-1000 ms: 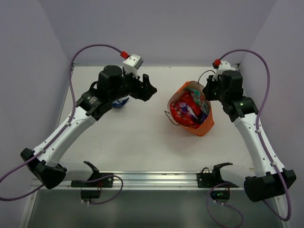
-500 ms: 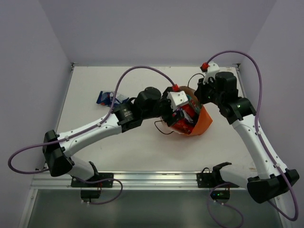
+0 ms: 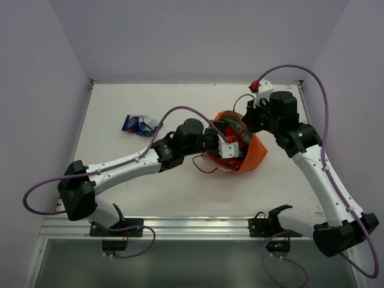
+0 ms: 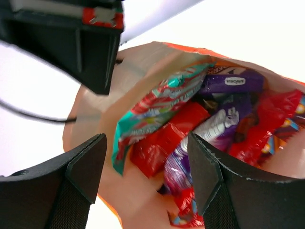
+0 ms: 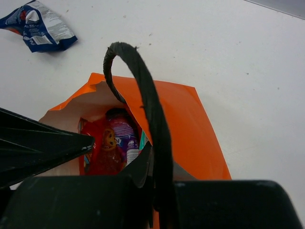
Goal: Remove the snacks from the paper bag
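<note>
The orange paper bag (image 3: 255,153) lies tilted at the table's right middle, its mouth toward the left. My right gripper (image 3: 249,118) is shut on its dark cord handle (image 5: 143,95) and the rim of the paper bag (image 5: 190,119). My left gripper (image 4: 147,162) is open at the bag's mouth, and its fingers (image 4: 88,162) straddle the snacks inside without touching them. Those snacks are a teal packet (image 4: 157,102), a red packet (image 4: 167,138), a purple packet (image 4: 231,82) and a magenta one (image 4: 209,131). A blue packet (image 3: 139,125) lies outside on the table.
The blue packet (image 5: 40,28) rests at the back left, apart from both arms. A loose cord handle (image 3: 201,168) trails on the table in front of the bag. The left arm stretches across the table's middle toward the bag.
My left arm has swung from the back left across to the bag's mouth and stayed open. The bag has tipped slightly. The right gripper keeps its hold.
</note>
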You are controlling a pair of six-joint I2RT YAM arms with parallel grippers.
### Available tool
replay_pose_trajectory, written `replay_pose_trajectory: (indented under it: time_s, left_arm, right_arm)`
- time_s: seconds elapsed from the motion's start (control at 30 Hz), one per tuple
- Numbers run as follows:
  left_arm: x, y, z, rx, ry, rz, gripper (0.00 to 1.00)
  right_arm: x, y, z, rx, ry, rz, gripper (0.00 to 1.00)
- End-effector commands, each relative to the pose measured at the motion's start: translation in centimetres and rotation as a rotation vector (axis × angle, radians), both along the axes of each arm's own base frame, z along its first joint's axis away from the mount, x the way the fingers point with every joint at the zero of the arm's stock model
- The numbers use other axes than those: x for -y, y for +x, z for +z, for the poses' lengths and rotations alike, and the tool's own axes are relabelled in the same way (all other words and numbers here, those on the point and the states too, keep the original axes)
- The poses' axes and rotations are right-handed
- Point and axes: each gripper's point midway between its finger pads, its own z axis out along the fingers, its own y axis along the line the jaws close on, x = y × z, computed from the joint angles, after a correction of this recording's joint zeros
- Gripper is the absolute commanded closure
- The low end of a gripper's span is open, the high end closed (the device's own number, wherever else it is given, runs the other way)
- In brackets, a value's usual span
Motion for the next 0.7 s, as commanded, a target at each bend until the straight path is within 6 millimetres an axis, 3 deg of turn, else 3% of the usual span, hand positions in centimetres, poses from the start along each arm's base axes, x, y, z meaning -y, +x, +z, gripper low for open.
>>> replay_pose_trajectory:
  time_s: [0.0, 0.03, 0.2, 0.47, 0.67]
  left_arm:
    - [1.8, 1.2, 2.5, 0.150, -0.030, -0.054, 0.26]
    - [2.2, 1.5, 3.0, 0.157, -0.033, -0.056, 0.26]
    - [3.6, 2.4, 1.2, 0.142, 0.005, -0.087, 0.27]
    - [5.5, 3.5, 0.6, 0.118, 0.017, -0.119, 0.30]
    - [5.8, 3.7, -1.9, 0.070, 0.090, -0.137, 0.60]
  right_arm:
    - [-1.8, 0.0, 5.7, 0.164, 0.089, 0.080, 1.00]
    - [-1.8, -0.1, 5.6, 0.162, 0.087, 0.081, 1.00]
    - [-1.8, -0.4, 5.8, 0.169, 0.094, 0.087, 1.00]
    - [-1.8, -0.6, 5.5, 0.165, 0.086, 0.096, 1.00]
    - [-1.4, -0.6, 5.5, 0.179, 0.077, 0.080, 1.00]
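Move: Inside the open bag, the teal-and-red packet lies about 5 cm ahead of the left hand, 7 cm to its right and 5 cm below. A red packet lies beside it, some 2 cm ahead, 7 cm right and 8 cm below the hand; the purple packet is about level fore and aft, 8 cm right and 7 cm below. From the right hand, the teal-and-red packet is roughly 3 cm back, 4 cm left and 7 cm below. Reaching deeper into the bag, the left hand goes about 5 cm right and 4 cm forward while sinking some 2.5 cm towards the teal-and-red packet. Its fingers stay spread until they are over that packet, then close partway around its near part at the end, barely turning. The right hand stays in place, still shut on the bag's rim beside the handle. ##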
